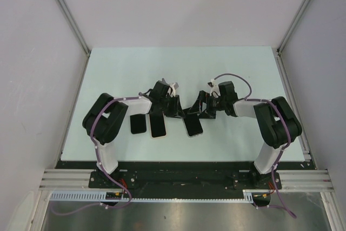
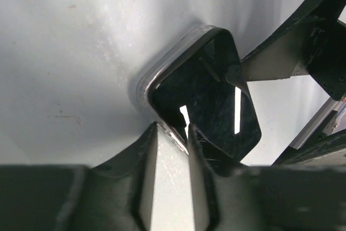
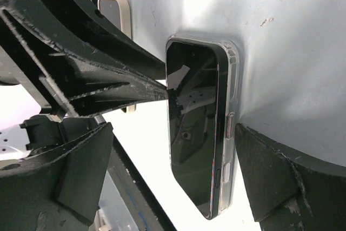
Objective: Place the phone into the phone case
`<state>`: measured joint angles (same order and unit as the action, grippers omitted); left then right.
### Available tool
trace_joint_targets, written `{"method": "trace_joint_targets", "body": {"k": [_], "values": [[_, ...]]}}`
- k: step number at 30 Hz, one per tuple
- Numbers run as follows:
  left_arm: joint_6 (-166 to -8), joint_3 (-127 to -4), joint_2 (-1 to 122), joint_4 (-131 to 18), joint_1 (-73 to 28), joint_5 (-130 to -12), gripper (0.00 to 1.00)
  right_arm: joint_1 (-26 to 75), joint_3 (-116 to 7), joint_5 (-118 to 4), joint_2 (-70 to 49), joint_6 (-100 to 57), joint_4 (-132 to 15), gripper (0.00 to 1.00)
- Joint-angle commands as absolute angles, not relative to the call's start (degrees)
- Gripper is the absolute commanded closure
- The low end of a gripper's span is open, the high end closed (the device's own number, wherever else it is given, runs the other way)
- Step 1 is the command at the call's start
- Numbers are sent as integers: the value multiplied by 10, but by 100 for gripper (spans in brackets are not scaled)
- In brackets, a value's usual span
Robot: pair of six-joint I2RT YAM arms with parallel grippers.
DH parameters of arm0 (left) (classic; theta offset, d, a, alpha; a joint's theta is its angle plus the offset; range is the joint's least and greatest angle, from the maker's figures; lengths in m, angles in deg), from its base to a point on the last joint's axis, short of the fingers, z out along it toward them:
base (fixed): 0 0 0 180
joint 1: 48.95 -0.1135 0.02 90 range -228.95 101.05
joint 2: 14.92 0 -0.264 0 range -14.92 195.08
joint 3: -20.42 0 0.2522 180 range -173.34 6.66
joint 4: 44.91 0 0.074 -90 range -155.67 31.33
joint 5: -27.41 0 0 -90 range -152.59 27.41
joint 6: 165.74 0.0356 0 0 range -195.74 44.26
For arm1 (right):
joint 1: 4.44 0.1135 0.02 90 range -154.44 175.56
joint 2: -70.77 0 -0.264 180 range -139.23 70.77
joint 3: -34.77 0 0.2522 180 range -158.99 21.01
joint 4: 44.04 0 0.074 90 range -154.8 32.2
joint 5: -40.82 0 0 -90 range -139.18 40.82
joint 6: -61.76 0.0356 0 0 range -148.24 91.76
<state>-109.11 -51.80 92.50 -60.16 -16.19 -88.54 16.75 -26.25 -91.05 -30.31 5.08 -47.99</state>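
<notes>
A black phone [image 3: 192,123] lies screen up inside a clear phone case [image 3: 233,79] on the pale table, between the two arms. Seen from above, the phone [image 1: 193,125] sits just in front of both grippers. My left gripper [image 2: 173,128] has its fingers close together on a corner of the case [image 2: 162,68], with the clear rim caught between the tips. In the right wrist view those left fingers [image 3: 108,79] meet the phone's left edge. My right gripper [image 3: 173,128] is wide open, one finger on each side of the cased phone. From overhead, the left gripper [image 1: 175,109] and right gripper [image 1: 204,113] nearly face each other.
Two more dark phone-shaped slabs [image 1: 138,124] [image 1: 158,125] lie side by side just left of the grippers. A beige-rimmed one [image 3: 113,14] shows behind the left fingers. Grey walls close in the table [image 1: 227,68] on three sides.
</notes>
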Motion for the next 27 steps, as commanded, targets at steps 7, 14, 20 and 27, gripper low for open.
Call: {"method": "trace_joint_targets", "body": {"k": [7, 14, 20, 27], "values": [[-1114, -499, 926, -547, -155, -948, 83, 158, -235, -1038, -323, 146, -329, 4], [-1124, -491, 924, -531, -155, -961, 85, 148, -209, -1057, -344, 183, -265, 7], [-1127, -491, 927, -529, -156, -964, 85, 145, -201, -1066, -347, 184, -255, 19], [-1127, -491, 928, -528, -156, -964, 85, 138, -198, -1078, -345, 190, -245, 37]]}}
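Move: Just beyond the left fingertips, and still between them along its left edge near the far corner, sits the phone on its clear phone case; its middle is about 5 cm back, 4 cm right and 1 cm below that hand. From the right hand it is roughly 5 cm back, 3 cm left and 3 cm down. A pale-edged phone lies some 11 cm left and 7 cm back of the left hand, a black phone about 20 cm left and 6 cm back. Closing on the case's left edge near the far corner, the left fingers pinch it while that hand eases back about 1 cm. The right hand draws back some 2 cm and tilts its fingertips up by about 15 degrees; with one finger still against the case's right side, it then starts closing its wide-open fingers around that edge, the other finger coming in over the screen. ##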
